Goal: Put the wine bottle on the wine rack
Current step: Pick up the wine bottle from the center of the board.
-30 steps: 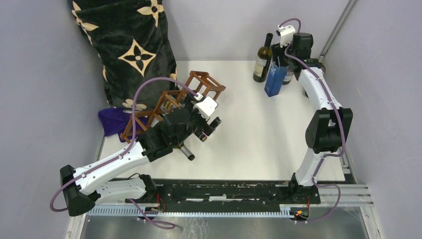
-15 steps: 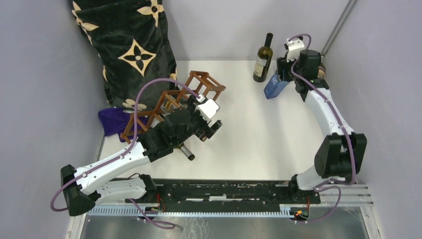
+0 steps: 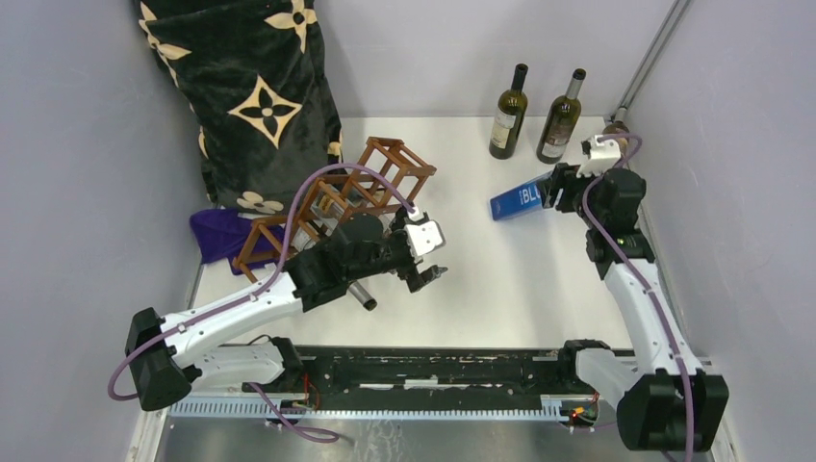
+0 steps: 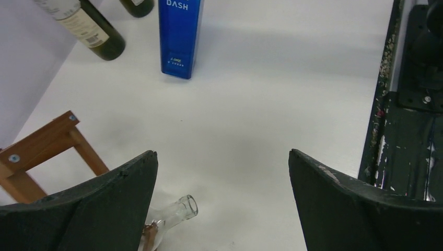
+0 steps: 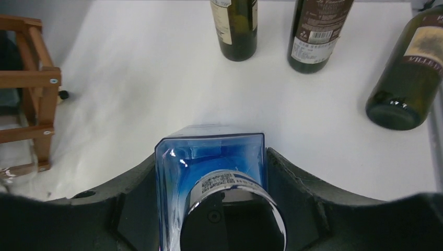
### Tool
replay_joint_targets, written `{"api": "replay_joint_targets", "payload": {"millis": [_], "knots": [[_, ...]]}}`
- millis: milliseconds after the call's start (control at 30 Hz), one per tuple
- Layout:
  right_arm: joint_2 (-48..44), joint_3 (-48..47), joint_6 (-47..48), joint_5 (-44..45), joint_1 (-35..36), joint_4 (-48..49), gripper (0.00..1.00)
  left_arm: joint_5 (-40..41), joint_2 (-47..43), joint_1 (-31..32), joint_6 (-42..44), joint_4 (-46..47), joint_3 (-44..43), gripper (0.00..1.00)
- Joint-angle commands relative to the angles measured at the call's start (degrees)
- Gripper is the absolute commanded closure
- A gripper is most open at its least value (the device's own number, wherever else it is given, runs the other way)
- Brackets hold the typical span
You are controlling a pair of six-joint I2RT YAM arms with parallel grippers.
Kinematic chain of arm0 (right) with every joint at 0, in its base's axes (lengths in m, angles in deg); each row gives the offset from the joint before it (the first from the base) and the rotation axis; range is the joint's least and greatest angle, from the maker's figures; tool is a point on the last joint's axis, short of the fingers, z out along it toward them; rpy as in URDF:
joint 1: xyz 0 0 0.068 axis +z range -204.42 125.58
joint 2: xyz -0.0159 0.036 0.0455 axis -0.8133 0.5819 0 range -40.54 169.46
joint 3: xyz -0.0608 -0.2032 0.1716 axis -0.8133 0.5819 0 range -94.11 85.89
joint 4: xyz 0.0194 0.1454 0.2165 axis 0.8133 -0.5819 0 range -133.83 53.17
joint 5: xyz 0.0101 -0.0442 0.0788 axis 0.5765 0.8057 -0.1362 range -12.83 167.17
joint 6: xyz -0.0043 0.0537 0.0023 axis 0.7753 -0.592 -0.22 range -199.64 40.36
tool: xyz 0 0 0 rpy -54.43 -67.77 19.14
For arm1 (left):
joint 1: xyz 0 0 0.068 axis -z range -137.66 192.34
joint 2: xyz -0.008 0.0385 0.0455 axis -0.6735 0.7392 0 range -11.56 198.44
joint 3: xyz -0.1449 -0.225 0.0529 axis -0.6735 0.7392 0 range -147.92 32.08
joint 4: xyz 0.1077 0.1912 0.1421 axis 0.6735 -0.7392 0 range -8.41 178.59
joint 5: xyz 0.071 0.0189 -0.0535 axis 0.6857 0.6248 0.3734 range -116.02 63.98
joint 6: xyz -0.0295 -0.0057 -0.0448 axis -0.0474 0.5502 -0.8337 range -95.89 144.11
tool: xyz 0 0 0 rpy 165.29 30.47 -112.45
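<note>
My right gripper (image 3: 556, 189) is shut on a blue square bottle (image 3: 520, 200) with a silver cap, held tipped over above the table's right side; in the right wrist view the blue bottle (image 5: 209, 157) fills the jaws of my right gripper (image 5: 211, 170). Two dark wine bottles (image 3: 507, 115) (image 3: 559, 123) stand at the back. The reddish-brown wine rack (image 3: 337, 197) sits left of centre with a clear bottle neck (image 3: 361, 295) poking out. My left gripper (image 3: 433, 262) hangs open right of the wine rack, and in its wrist view the left gripper (image 4: 222, 172) holds nothing.
A third dark bottle (image 5: 407, 78) leans at the back right by the wall. A black cushion with a floral pattern (image 3: 250, 87) and a purple cloth (image 3: 221, 236) lie behind and left of the rack. The arms' base rail (image 3: 433, 371) runs along the near edge.
My right arm has carried the blue bottle away from the back bottles toward the front and tipped it over. My left arm has shifted a little to the right, still open.
</note>
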Motion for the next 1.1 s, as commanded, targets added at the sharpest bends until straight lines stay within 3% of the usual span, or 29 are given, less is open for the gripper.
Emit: {"api": "replay_joint_targets", "payload": {"millis": [0, 167, 633, 867, 1067], "knots": [[-7.57, 2.65, -10.25, -8.04, -0.91, 10.97, 1.00, -6.17, 3.40, -0.01, 6.00, 1.80, -3.15, 0.00], [-13.28, 7.75, -15.50, -15.66, -0.94, 13.50, 1.00, -3.41, 4.73, 0.09, 9.34, 2.55, -4.02, 0.00], [-26.66, 16.42, -25.83, -21.72, -0.91, 16.80, 1.00, -3.65, 16.19, 2.23, 10.28, 8.97, -7.78, 0.00], [-28.17, 18.45, -27.07, -22.30, -0.98, 17.25, 1.00, -2.75, 21.79, 5.76, 3.23, 16.16, -7.25, 0.00], [-29.38, 19.56, -28.28, -23.31, -0.92, 17.98, 1.00, 5.66, 26.16, 7.65, -1.23, 20.86, -6.96, 0.00]]}}
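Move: The right hand already holds the blue wine bottle by its neck; the bottle's middle is about 7 cm left of that hand and 6 below, roughly level with it fore and aft. The empty left gripper it heads for is some 28 left and 16 back. The tan-label bottle stands 26 ahead and 8 left of the right hand, the brown-label bottle 24 ahead and 5 right. From the left gripper, the blue bottle's middle is about 16 ahead, 22 right and 7 below; the rack's middle is roughly 16 ahead and 25 left. Keeping its pinch on the blue bottle's neck, the right hand draws back about 10 cm and leftward towards the other gripper, rolling so its left side rises and swinging counter-clockwise. The left hand, fingers staying wide open, travels right and down, about 10 cm across, with a brief rise between two dips, and comes close to the bottle's lower end without yet gripping it. ##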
